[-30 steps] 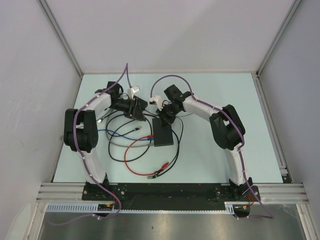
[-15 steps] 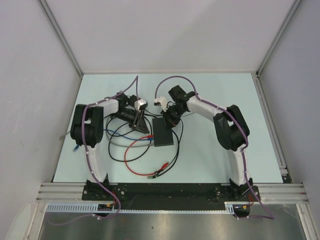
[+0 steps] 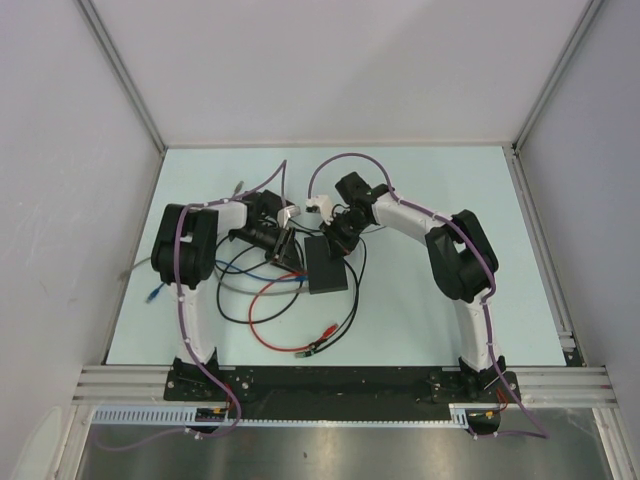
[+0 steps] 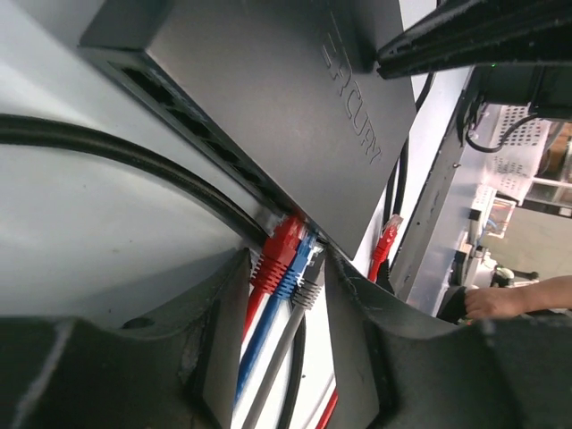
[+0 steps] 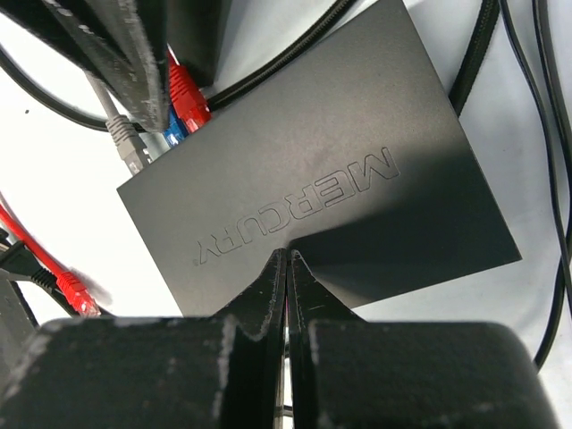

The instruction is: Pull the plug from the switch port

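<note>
The switch [image 3: 326,265] is a flat black box lying mid-table. A red plug [image 4: 281,255], a blue plug [image 4: 298,268] and a grey plug [image 4: 308,288] sit side by side in ports along the edge of the switch [image 4: 268,98]. My left gripper [image 4: 286,261] is open, a finger on each side of the three plugs, close to the red and the grey one. In the top view the left gripper [image 3: 290,250] is at the switch's left edge. My right gripper [image 5: 288,253] is shut, its tips resting on top of the switch [image 5: 331,170].
Loose red, blue and black cables [image 3: 270,290] coil on the table left of and in front of the switch. A thick black cable [image 4: 134,165] runs beside the ports. A loose red plug [image 5: 76,295] lies nearby. A blue plug [image 3: 152,294] lies at the far left.
My left arm has swung in and brought its gripper right and nearer, up to the switch's left edge, with the jaws narrowing. My right gripper has stayed shut by the switch.
</note>
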`<state>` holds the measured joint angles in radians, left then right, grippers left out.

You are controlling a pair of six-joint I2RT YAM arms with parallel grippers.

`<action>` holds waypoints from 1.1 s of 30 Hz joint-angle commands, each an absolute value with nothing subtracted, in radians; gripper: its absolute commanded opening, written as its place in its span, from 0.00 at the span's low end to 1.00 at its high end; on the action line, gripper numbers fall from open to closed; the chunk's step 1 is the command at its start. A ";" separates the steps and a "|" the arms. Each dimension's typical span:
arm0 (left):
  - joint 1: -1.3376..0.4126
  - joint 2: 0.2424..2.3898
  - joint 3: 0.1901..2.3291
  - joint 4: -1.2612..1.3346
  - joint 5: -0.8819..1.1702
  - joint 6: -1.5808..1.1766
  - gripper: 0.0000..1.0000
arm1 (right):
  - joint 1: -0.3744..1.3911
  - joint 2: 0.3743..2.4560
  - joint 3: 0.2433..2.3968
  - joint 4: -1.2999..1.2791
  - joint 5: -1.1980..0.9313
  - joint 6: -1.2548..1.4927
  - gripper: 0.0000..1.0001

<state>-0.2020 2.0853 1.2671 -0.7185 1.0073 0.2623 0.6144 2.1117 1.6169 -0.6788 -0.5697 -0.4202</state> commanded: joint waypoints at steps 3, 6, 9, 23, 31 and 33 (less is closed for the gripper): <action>-0.216 2.146 1.318 -0.701 1.054 0.273 0.41 | 0.621 2.166 1.594 -0.699 -0.520 -0.443 0.00; -0.218 2.164 1.336 -0.716 1.063 0.273 0.40 | 0.623 2.163 1.591 -0.696 -0.514 -0.442 0.00; -0.221 2.172 1.342 -0.718 1.054 0.272 0.40 | 0.624 2.160 1.591 -0.695 -0.511 -0.443 0.00; -0.227 2.160 1.319 -0.713 1.057 0.316 0.30 | 0.626 2.158 1.586 -0.696 -0.509 -0.445 0.00; -0.229 2.174 1.335 -0.719 1.037 0.301 0.19 | 0.627 2.158 1.585 -0.692 -0.502 -0.445 0.00; -0.232 2.177 1.347 -0.738 1.032 0.299 0.14 | 0.629 2.161 1.586 -0.692 -0.502 -0.445 0.00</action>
<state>-0.2089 2.1563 1.3220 -0.7418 1.0550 0.2710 0.6201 2.1151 1.6169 -0.6735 -0.5819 -0.4206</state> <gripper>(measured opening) 0.199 0.008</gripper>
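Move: The red plug in the switch port lies about 1 cm to the right of the left fingertips and 1 cm lower, level fore and aft. The blue plug sits about 1 cm behind it and the grey plug 2 cm behind it, while the switch's middle is some 6 cm right and 2 cm ahead of the left hand. From the right hand, the red plug is roughly 7 cm left, 4 cm back and 2 cm lower. Left hand eases about 1 cm right and closes round the red plug; right's shut fingertips stay on the switch. ##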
